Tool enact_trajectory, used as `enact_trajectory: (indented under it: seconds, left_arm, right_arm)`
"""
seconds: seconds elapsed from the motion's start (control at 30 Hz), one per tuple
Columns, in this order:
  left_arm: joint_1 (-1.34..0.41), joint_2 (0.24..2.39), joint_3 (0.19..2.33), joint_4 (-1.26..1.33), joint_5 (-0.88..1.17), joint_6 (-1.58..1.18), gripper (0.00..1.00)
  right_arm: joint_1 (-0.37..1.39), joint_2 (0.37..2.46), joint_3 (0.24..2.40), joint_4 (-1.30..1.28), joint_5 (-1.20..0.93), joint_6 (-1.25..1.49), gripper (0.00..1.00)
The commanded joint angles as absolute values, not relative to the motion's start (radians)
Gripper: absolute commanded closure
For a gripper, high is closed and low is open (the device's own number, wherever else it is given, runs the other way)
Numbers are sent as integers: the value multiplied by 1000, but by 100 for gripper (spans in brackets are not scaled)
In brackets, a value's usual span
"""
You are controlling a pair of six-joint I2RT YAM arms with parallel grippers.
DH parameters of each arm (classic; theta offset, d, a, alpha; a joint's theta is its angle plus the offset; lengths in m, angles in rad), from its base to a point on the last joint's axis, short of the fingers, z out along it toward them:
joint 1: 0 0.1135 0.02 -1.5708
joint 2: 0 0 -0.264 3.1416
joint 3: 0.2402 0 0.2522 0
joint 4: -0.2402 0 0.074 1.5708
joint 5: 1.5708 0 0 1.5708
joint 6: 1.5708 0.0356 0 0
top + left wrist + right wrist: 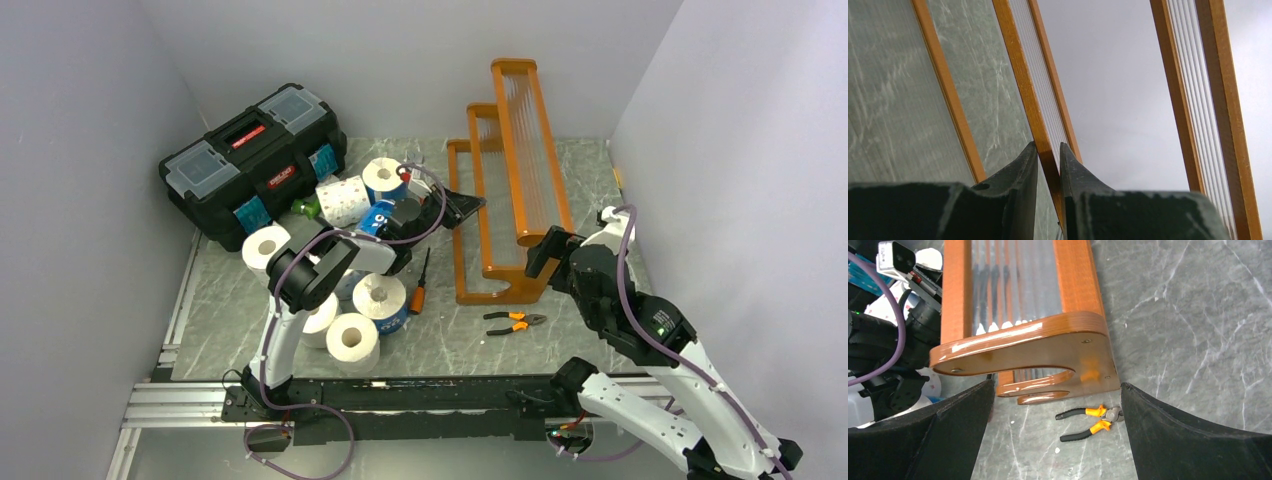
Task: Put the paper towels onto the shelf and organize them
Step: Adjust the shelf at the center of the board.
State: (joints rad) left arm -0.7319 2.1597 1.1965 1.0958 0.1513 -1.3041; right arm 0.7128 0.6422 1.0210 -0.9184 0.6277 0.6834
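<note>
The shelf [510,185], an orange-brown wooden rack with thin slats, lies lengthwise at the right back of the table. My left gripper [462,206] reaches in from its left side. In the left wrist view its jaws [1049,152] are shut on one orange rail of the shelf [1018,70]. My right gripper [545,255] hovers at the near end. It is open [1057,385], with the rack's curved end panel [1048,347] just ahead between the fingers. The paper towels, several white rolls [352,340] and a blue-wrapped one [378,217], cluster on the table left of the rack.
A black toolbox [255,160] stands at the back left, behind the rolls. Orange-handled pliers [515,322] [1090,420] lie in front of the rack's near end. A screwdriver [420,285] lies between the rolls and the rack. Grey walls close in on three sides.
</note>
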Motion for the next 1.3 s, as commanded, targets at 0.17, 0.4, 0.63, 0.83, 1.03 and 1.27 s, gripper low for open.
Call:
enact_trajectory:
  seconds: [0.17,0.4,0.63,0.83,1.03,1.27]
  left_arm:
    - [-760,2131,1190,1295,146,-1274,100]
    - [-789,2142,1198,1257,157,-1253,100]
    - [-830,2173,1239,1209,168,-1234,100]
    - [-866,2196,1288,1160,169,-1215,100]
    - [-899,2210,1340,1102,166,-1192,100]
    - [-862,2152,1298,1009,208,-1191,73]
  right_arm:
    - [716,626,980,-869,641,722,0]
    - [716,668,967,-954,755,825,0]
    - [715,625,989,-991,831,862,0]
    - [716,607,1021,-1017,876,854,0]
    - [715,579,1051,-1010,866,808,0]
    - [715,581,1115,-963,711,687,0]
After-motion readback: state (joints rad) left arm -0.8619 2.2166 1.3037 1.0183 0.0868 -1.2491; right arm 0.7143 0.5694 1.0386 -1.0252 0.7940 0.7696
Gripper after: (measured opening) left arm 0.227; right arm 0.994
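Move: The left fingers already hold the shelf's middle rail. The shelf's near end panel lies about 16 cm back and 10 cm right of them, its middle about 4 cm lower. The pliers lie 22 cm back, 10 cm right and 18 cm down; the screwdriver 12 cm back, 9 cm left and 18 cm down. From the open right hand, the near end panel stands roughly 4 cm ahead and 6 cm left, its middle 13 cm lower. Keep the left fingers pinched on the middle rail and drag the shelf about 6 cm to the right and some 4 cm back towards the base, easing in slowly, then faster. Meanwhile dip the right gripper, still wide open, some 3 cm beside the near end, shift it about 4 cm right while turning it roughly 10 degrees clockwise, then raise it again. ##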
